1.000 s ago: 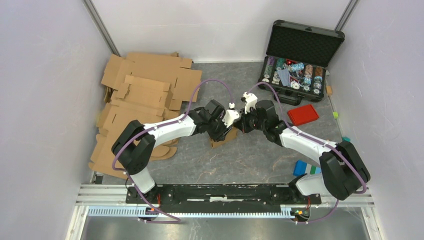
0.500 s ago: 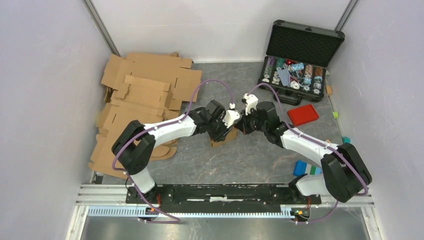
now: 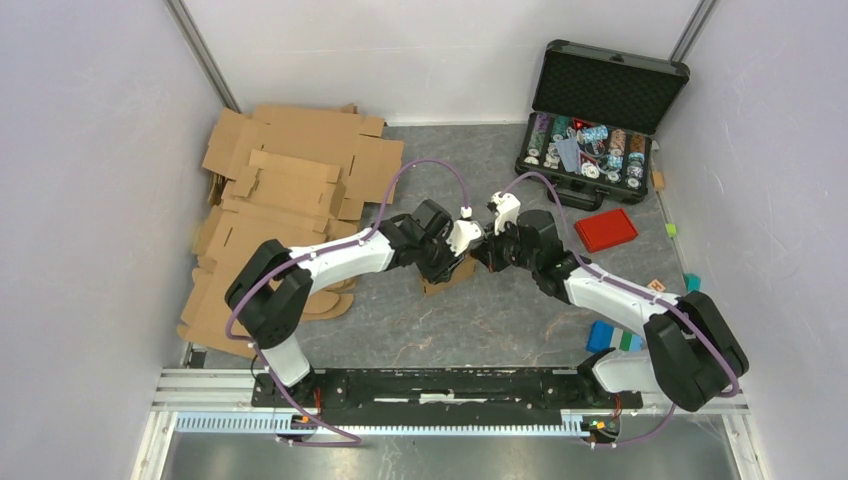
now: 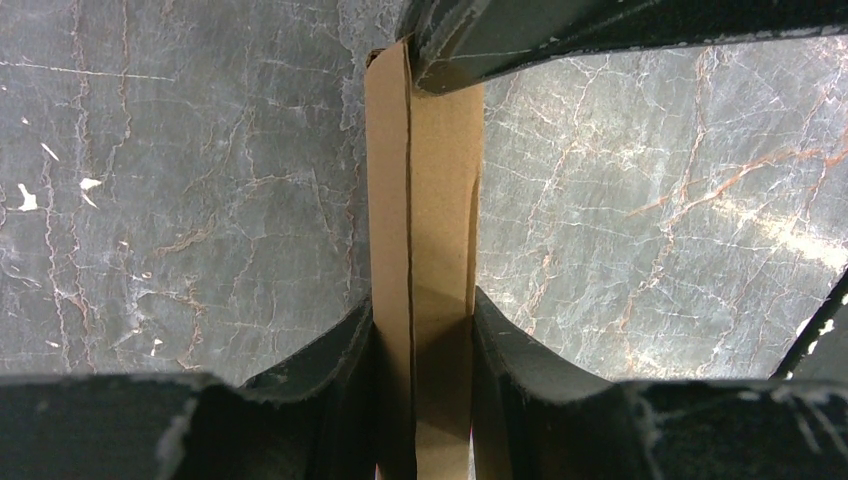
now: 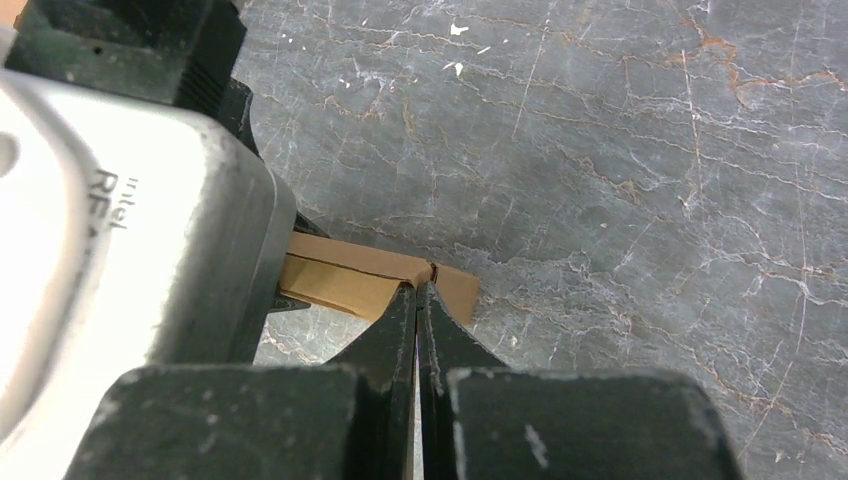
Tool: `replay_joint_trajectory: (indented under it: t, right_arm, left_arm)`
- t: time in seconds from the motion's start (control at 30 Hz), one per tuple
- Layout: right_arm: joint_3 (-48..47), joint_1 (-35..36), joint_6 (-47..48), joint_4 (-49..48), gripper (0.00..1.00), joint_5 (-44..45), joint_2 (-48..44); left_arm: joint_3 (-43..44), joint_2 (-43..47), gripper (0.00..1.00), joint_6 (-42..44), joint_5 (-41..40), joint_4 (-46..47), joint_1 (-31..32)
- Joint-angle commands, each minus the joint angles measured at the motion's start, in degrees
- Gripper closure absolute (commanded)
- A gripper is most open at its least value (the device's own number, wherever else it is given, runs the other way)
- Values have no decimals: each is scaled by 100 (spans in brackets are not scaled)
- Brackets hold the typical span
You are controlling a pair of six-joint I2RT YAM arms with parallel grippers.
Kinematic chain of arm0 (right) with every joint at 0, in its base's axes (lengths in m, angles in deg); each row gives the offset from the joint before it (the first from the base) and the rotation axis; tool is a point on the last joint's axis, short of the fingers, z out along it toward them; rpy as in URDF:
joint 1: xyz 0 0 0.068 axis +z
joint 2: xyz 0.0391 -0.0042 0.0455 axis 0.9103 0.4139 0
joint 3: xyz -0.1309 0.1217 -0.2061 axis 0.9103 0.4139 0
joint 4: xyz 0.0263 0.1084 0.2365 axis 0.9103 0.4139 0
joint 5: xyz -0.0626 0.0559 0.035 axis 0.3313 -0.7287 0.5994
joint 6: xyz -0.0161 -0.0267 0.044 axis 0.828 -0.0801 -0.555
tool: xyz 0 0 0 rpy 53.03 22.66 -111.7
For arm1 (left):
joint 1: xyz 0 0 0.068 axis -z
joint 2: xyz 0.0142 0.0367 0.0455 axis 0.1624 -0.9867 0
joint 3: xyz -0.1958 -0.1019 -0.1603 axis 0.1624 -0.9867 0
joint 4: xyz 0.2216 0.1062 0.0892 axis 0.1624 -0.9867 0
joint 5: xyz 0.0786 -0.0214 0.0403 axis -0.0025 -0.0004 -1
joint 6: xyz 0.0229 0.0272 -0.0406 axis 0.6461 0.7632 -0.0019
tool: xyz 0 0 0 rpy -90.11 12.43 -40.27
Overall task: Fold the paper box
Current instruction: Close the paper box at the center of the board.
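The paper box is a small, narrow piece of brown cardboard standing on the marble table, with a seam running along its top. My left gripper is shut on the box, one finger pressed against each long side. In the top view the box peeks out below the two wrists. My right gripper is shut with nothing between its fingers. Its tips rest on the top edge of the box, at a notch near the far end. The right fingers cross over that end in the left wrist view.
A pile of large flat cardboard sheets covers the back left. An open black case of chips stands at the back right, with a red lid in front of it. Blue blocks lie beside the right arm's base.
The right arm has shifted slightly toward the box, its gripper still at about the same height. The left arm and the box have stayed where they were.
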Motion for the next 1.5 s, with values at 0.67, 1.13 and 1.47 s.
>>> replay_joint_trajectory:
  t: [0.67,1.13,1.47]
  right_arm:
    - [847,244,314,-265,81,479,-880]
    - [1024,-4,52,-743,72,298,-1342]
    - [1295,-138,-101,-1772,70,256,-1313]
  left_arm:
    - [98,-193,91,156,-3,50,112]
    - [107,-220,91,168,31,44,120]
    - [116,-220,91,158,84,32,122]
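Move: The right gripper's shut fingertips are at the flapped right end of the paper box. The box's middle is about 6 cm to its left, 2 cm back and 2 cm lower. From the right hand, the red tray lies roughly 24 cm right and 6 cm ahead, and the chip case about 19 cm right and 21 cm ahead, both lower. The left gripper already holds the box, whose middle is 2 cm right and 1 cm ahead of that hand. Draw the right fingertips free of the box's end flap, back and to the right about 3 cm, opening the shut fingers to roughly a third. Then lift about 2.5 cm, easing slightly forward and further right, with the fingers tipping up some 10 degrees. Keep the left grip on the box and let that hand ease just under 1 cm to the right. ##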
